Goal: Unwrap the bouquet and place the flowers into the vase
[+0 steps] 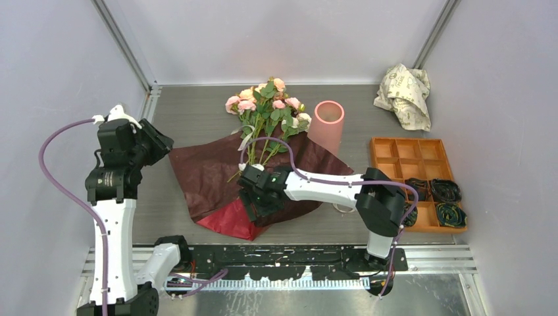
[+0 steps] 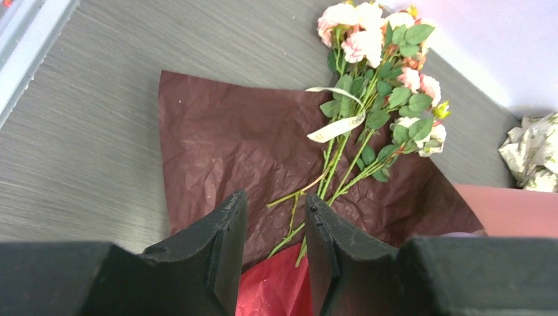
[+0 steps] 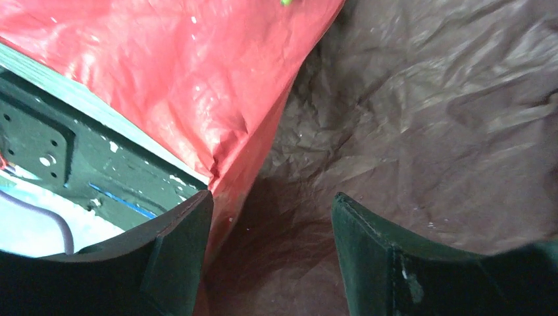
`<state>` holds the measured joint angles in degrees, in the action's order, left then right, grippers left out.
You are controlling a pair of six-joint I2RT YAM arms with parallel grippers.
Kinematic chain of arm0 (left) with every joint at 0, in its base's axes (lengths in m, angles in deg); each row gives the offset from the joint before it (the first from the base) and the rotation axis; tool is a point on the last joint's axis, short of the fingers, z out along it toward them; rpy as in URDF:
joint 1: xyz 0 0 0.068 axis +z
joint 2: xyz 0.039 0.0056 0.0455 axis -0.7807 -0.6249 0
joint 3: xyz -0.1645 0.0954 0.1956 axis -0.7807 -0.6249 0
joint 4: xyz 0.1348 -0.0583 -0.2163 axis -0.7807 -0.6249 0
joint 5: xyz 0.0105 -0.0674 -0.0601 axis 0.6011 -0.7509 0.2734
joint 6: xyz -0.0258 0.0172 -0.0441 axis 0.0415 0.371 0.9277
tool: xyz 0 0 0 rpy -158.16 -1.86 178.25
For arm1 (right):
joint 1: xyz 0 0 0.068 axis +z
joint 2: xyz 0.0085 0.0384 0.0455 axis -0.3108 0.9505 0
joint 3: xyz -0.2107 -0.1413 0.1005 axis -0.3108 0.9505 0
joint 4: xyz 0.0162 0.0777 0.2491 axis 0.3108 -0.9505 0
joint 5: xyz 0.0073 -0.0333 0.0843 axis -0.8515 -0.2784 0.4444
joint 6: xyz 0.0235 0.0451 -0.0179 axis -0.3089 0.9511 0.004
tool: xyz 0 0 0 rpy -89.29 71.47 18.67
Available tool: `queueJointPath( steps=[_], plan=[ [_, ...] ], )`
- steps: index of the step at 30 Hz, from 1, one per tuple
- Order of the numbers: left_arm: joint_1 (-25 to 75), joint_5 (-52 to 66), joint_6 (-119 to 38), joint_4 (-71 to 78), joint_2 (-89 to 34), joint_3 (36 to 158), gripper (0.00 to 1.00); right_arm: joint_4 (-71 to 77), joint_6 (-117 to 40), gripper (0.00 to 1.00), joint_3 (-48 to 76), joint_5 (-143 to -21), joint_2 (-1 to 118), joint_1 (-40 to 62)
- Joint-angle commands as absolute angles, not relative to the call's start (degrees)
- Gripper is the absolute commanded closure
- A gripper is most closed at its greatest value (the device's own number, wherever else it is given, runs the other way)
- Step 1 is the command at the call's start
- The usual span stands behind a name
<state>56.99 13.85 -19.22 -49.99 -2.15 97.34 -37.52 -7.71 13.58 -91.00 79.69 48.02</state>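
Observation:
The bouquet's dark red paper (image 1: 210,168) lies spread flat mid-table, with a bright red fold (image 1: 230,220) at its near corner. The flowers (image 1: 266,102), pink and peach roses, lie loose with their stems (image 2: 329,178) running down onto the paper (image 2: 224,145), a cream ribbon (image 2: 335,128) draped across them. The salmon-pink vase (image 1: 326,125) stands just right of the blooms. My right gripper (image 1: 253,205) hovers low over the near part of the paper, open (image 3: 271,201), straddling the edge of the red fold (image 3: 197,66). My left gripper (image 1: 156,141) is raised at the paper's left, open and empty (image 2: 275,204).
An orange compartment tray (image 1: 395,148) with dark coiled bands sits at the right. Crumpled cream printed paper (image 1: 405,92) lies in the far right corner. Walls close in the table on three sides. The metal mounting rail (image 1: 296,253) runs along the near edge.

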Motion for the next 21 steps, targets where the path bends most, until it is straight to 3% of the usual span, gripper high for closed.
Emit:
queueJointPath(
  steps=[1, 6, 15, 21],
  plan=[
    [57.29, 12.1, -20.49, -49.04, -1.71, 96.43, 0.61, -32.72, -5.77, 0.29, 18.05, -84.41, 77.29, 48.55],
    [57.23, 11.95, -20.42, -49.0, -1.98, 95.91, 0.62, -29.01, -3.71, 0.36, 22.31, -81.01, 76.47, 49.8],
    [57.27, 11.15, -20.21, -48.81, -2.0, 94.17, 0.62, -30.14, -4.6, 0.74, 20.2, -83.22, 76.25, 51.91],
    [57.29, 10.82, -20.11, -48.33, -1.83, 92.87, 0.62, -33.04, -6.42, 0.86, 17.01, -86.9, 75.78, 55.36]
  ],
)
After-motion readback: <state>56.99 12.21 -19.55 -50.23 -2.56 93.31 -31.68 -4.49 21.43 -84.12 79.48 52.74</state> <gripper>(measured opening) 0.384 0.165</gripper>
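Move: The red wrapper's loose edge, the fold at its near end, lies about 6 cm back from the open right hand, level with it sideways and some 4 cm lower. The flowers' stem ends are roughly 5 cm ahead of that hand, 2 cm to its left and 4 cm down; the vase stands about 18 cm ahead and 21 cm to the right. From the high left hand the wrapper edge is some 18 cm back, 23 cm to the right and 27 cm below. The red wrapper's near edge gets pinched between the right fingers: the right hand goes back towards the base and down, about 4 cm each, fingertips tipping some 10 degrees towards the base, then shuts from wide to nearly closed while still easing back a little and rising slightly. The empty left hand sinks about 3 cm, staying high above the table. ##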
